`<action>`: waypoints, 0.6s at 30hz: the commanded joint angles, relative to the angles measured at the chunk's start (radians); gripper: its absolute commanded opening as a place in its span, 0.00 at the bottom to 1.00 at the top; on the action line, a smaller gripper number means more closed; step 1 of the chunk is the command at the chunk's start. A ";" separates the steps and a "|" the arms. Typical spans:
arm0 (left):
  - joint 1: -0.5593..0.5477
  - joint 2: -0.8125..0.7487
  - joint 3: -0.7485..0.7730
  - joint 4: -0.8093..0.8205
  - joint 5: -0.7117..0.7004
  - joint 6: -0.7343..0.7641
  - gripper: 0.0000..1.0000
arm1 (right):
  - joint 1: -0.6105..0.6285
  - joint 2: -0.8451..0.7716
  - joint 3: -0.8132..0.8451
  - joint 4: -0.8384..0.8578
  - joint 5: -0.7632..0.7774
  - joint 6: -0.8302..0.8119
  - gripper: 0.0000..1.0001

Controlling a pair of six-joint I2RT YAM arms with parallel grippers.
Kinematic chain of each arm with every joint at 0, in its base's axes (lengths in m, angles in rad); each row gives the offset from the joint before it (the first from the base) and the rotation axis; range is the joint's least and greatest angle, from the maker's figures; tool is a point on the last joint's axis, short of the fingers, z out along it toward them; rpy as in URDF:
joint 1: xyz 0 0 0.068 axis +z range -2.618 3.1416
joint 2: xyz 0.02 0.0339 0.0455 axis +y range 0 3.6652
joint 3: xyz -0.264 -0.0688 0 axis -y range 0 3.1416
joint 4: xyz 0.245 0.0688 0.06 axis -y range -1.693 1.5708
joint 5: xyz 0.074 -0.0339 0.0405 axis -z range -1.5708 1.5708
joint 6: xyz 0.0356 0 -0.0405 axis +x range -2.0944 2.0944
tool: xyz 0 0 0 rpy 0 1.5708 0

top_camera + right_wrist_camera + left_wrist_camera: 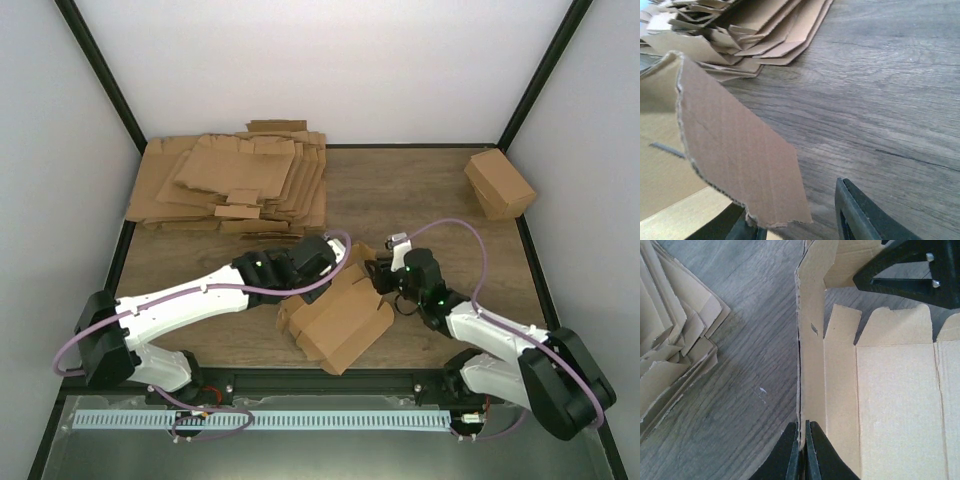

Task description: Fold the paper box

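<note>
The paper box (340, 318) is a brown die-cut sheet, partly folded, lying near the table's front middle. My left gripper (336, 262) is shut on the sheet's upright side panel; in the left wrist view the gripper (803, 437) pinches that panel's edge (812, 365), and the flat base panel (895, 405) lies to the right. My right gripper (384, 280) is open at the sheet's right far corner. In the right wrist view the gripper (792, 205) is open, and a raised flap (740, 155) stands against and hides its left finger. The right finger (860, 215) is clear over the bare table.
A thick pile of like brown sheets (235, 185) lies at the back left, also in the left wrist view (670, 340) and the right wrist view (750, 30). A closed brown cardboard cuboid (498, 183) stands at the back right. White walls enclose the table.
</note>
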 commanded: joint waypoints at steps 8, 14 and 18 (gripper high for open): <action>-0.005 0.083 0.050 -0.033 -0.049 0.008 0.04 | 0.007 0.146 0.127 -0.095 0.068 0.039 0.45; -0.005 0.137 0.032 -0.019 -0.062 -0.010 0.04 | 0.007 0.222 0.123 -0.071 0.041 0.052 0.42; -0.007 0.165 0.014 -0.010 -0.067 -0.013 0.04 | 0.006 0.282 0.141 -0.081 0.004 0.061 0.42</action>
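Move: The left hand already pinches the edge of the box's raised side wall; the loose corner flap at that wall's far end lies roughly 6 cm ahead, 9 cm right and 5 cm below it. The part-open right hand has that corner flap about 3 cm ahead, 1 cm left and level with its fingertips. The box's flat panel lies some 8 cm back, 5 cm left and 6 cm below the right hand. Downward with both hands together: the left sinks about 4 cm, its wrist rolling slightly left side up, and keeps its pinch on the wall edge. The right first edges forward by the corner flap while sinking, then drops nearly straight, some 5 cm in all, fingers tipping further down and still part-open, its left finger staying against the flap. ##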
